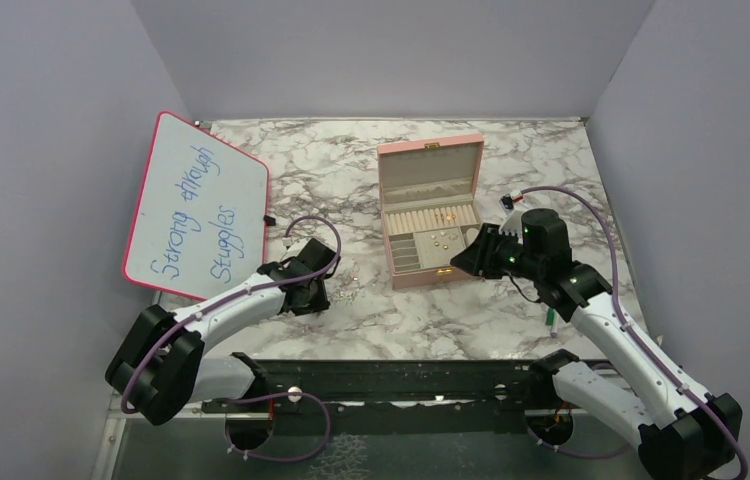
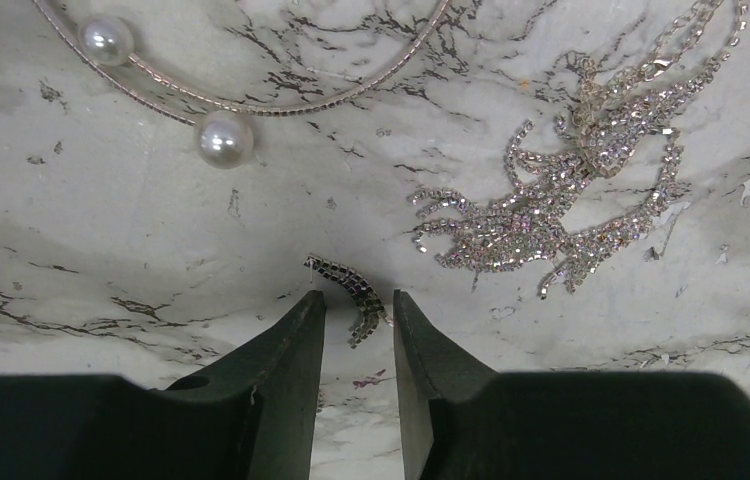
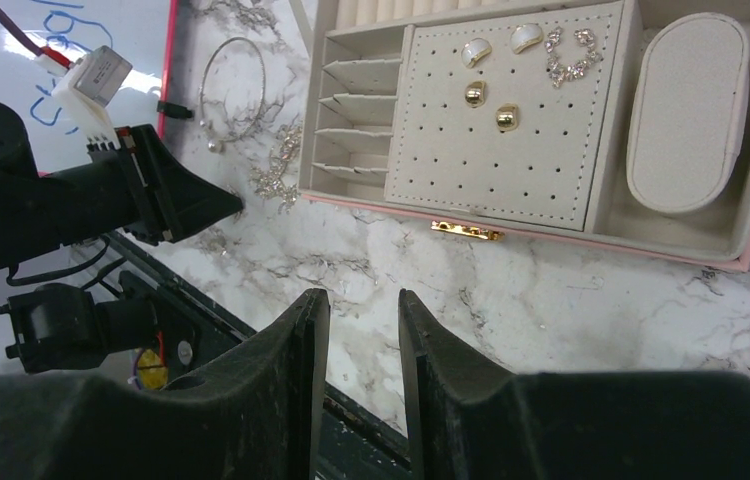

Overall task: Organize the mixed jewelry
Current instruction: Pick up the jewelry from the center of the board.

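The mixed jewelry lies on the marble in the left wrist view. It is a small dark rhinestone earring (image 2: 343, 276), a large sparkling rhinestone piece (image 2: 551, 200) and a thin silver hoop (image 2: 281, 105) with two pearls (image 2: 223, 140). My left gripper (image 2: 359, 296) is open and low over the table, and the dark earring lies loose just ahead of its tips. The open pink box (image 1: 431, 215) holds gold studs (image 3: 491, 105), white earrings (image 3: 501, 45) and a rhinestone piece (image 3: 571, 55) on its perforated pad. My right gripper (image 3: 363, 300) hovers open and empty in front of the box.
A pink-framed whiteboard (image 1: 196, 205) with handwriting leans at the left. The box also has ring rolls (image 1: 429, 217), slotted dividers (image 3: 356, 110) and an oval cushion (image 3: 686, 110). A black rail (image 1: 381, 385) runs along the near table edge.
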`<state>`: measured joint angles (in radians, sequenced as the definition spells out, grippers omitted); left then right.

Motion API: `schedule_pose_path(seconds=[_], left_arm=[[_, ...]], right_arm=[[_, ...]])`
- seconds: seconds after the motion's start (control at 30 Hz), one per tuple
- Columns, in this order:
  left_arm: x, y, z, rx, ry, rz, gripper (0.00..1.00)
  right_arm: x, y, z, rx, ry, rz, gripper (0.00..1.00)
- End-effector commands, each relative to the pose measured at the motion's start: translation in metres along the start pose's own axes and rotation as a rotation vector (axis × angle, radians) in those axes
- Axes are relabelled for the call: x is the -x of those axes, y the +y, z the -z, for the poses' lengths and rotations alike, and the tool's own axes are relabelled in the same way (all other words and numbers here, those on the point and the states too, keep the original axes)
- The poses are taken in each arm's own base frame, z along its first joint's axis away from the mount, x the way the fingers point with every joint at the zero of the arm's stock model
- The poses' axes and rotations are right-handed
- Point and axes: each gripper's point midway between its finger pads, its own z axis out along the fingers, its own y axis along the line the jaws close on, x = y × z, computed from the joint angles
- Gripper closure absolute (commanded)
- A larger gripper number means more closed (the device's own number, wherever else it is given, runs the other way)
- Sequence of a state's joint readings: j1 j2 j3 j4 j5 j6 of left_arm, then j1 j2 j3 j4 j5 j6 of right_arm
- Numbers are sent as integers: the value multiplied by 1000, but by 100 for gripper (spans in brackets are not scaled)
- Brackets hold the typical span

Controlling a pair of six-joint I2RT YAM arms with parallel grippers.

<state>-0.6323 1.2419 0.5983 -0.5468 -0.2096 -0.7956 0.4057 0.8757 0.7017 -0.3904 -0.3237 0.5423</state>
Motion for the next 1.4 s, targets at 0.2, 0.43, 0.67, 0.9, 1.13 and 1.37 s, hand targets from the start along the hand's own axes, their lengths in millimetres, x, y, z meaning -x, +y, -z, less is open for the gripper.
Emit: schedule_pose_path(seconds=[0.2, 0.43, 0.67, 0.9, 1.13, 1.37], left_arm=[[29, -2, 7, 30, -108, 11, 65], [37, 4, 10, 68, -140, 18, 63], [29, 9, 2, 95, -105, 8, 67], [28, 11, 0, 107, -104, 4, 77], [30, 11, -2, 119, -99, -18, 84], [31, 11, -2, 120, -99, -17, 100]], right_arm=[[2, -1, 0, -3, -15, 12, 64], [2, -1, -1, -6, -16, 12, 64], [1, -3, -2, -9, -12, 14, 64], [-1, -3, -2, -9, -8, 13, 64], [1, -3, 0, -15, -16, 17, 64], [-1, -5, 1, -21, -12, 14, 64]])
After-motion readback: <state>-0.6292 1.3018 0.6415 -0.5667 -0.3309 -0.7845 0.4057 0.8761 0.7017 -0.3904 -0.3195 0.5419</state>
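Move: The small curved chain lies between the left fingertips, practically straight under that hand point and about 1 cm below it. The rhinestone cluster is some 5 cm to the right of this hand and 3 cm farther out, and the middle of the pearl necklace about 7 cm ahead and 4 cm to the left, both on the table. From the right hand the chain lies roughly 26 cm to the left, 5 cm back and 16 cm lower. Lift the left gripper off the curved chain by just over 1 cm while easing it forward nearly 2 cm towards the pearl necklace. Then sink back to the starting height, drifting about 1 cm to the left, and shut the fingers almost fully over the chain's far left end, still pointing steeply down. ##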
